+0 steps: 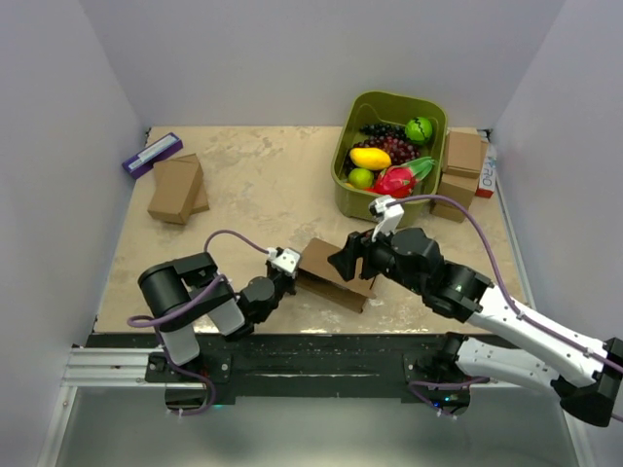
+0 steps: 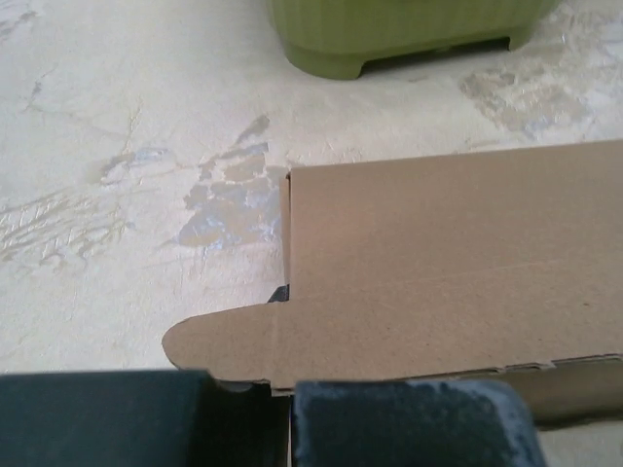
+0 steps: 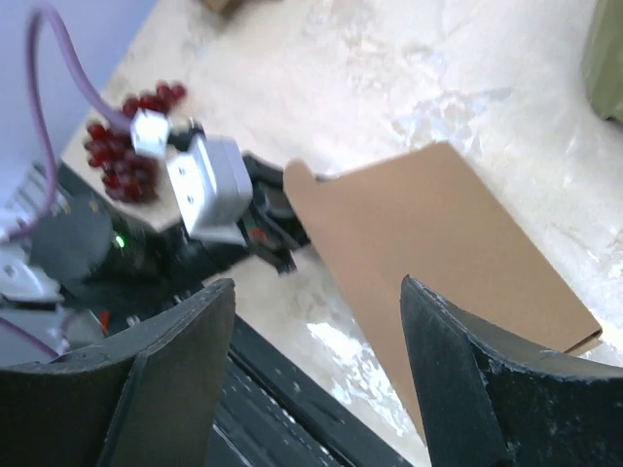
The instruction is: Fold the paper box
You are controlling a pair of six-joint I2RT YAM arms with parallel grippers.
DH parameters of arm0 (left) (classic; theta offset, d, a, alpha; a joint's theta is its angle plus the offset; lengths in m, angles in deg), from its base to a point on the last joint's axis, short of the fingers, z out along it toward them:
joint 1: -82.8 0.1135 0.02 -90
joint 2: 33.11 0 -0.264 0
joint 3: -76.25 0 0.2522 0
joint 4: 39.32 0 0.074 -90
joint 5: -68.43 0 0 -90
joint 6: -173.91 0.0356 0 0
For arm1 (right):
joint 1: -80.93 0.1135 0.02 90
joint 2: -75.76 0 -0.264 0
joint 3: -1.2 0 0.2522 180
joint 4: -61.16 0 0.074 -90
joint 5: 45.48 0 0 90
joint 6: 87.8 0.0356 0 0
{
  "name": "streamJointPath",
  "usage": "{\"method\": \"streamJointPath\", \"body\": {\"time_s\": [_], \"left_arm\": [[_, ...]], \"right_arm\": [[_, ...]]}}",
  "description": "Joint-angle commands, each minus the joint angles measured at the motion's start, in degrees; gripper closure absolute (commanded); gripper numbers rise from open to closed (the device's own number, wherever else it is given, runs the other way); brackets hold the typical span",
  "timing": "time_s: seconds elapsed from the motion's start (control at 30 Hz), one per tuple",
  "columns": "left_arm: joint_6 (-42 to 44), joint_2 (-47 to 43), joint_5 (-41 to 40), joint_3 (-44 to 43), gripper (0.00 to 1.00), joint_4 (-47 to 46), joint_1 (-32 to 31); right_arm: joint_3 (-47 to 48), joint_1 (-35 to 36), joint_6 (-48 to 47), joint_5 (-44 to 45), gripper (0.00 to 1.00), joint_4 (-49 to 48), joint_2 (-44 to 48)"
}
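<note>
The paper box, a thin brown cardboard mailer, stands tilted on the table's near middle between my two grippers. My left gripper is shut on its left end. In the left wrist view, the box fills the right half, and its rounded side flap lies just above my dark fingers. My right gripper hovers over the box's right part, open and holding nothing. Seen from the right wrist, the fingertips stand wide apart, with the flat box panel beyond them.
A green bin full of toy fruit stands at the back right, also ahead in the left wrist view. Smaller brown boxes lie at back left and beside the bin. A purple pack lies far left. Red grapes lie by the left arm.
</note>
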State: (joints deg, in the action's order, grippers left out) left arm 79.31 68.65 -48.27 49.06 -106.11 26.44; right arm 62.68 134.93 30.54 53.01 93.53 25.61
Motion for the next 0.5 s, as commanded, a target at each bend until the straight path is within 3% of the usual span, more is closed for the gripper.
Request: {"method": "streamJointPath", "body": {"time_s": [0.0, 0.03, 0.23, 0.47], "left_arm": [[2.2, 1.2, 2.2, 3.1, 1.00, -7.5, -0.6], [1.6, 0.5, 2.7, 3.6, 1.00, -7.6, -0.6], [-3.4, -8.2, 5.7, 6.9, 0.67, 0.2, -0.6], [-7.7, -22.5, 8.9, 8.6, 0.47, 15.9, -0.7]], "right_arm": [[1.2, -0.1, 5.9, 9.3, 0.33, -4.2, -2.4], [0.4, 0.0, 6.7, 10.2, 0.35, -5.9, -3.5], [-6.1, 0.0, 12.2, 8.9, 0.51, -16.4, -11.7], [-11.7, 0.0, 15.5, 7.1, 0.55, -20.7, -16.6]]}}
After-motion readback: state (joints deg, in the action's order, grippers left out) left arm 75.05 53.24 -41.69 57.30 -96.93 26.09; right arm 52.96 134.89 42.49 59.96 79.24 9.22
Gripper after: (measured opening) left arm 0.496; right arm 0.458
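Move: The paper box's lid has its middle about 6 cm ahead of the right hand, 3 cm to its left and 16 cm below. From the left hand, the lid's left tab lies about 2 cm ahead, 1 cm left and 1 cm up. The lid's middle is some 9 cm to that hand's right and 4 cm ahead, and the box's front wall about 9 cm right, 3 cm back and slightly lower. The right hand sinks some 11 cm towards the lid, narrowing; the left backs off about 4 cm, opening halfway. ##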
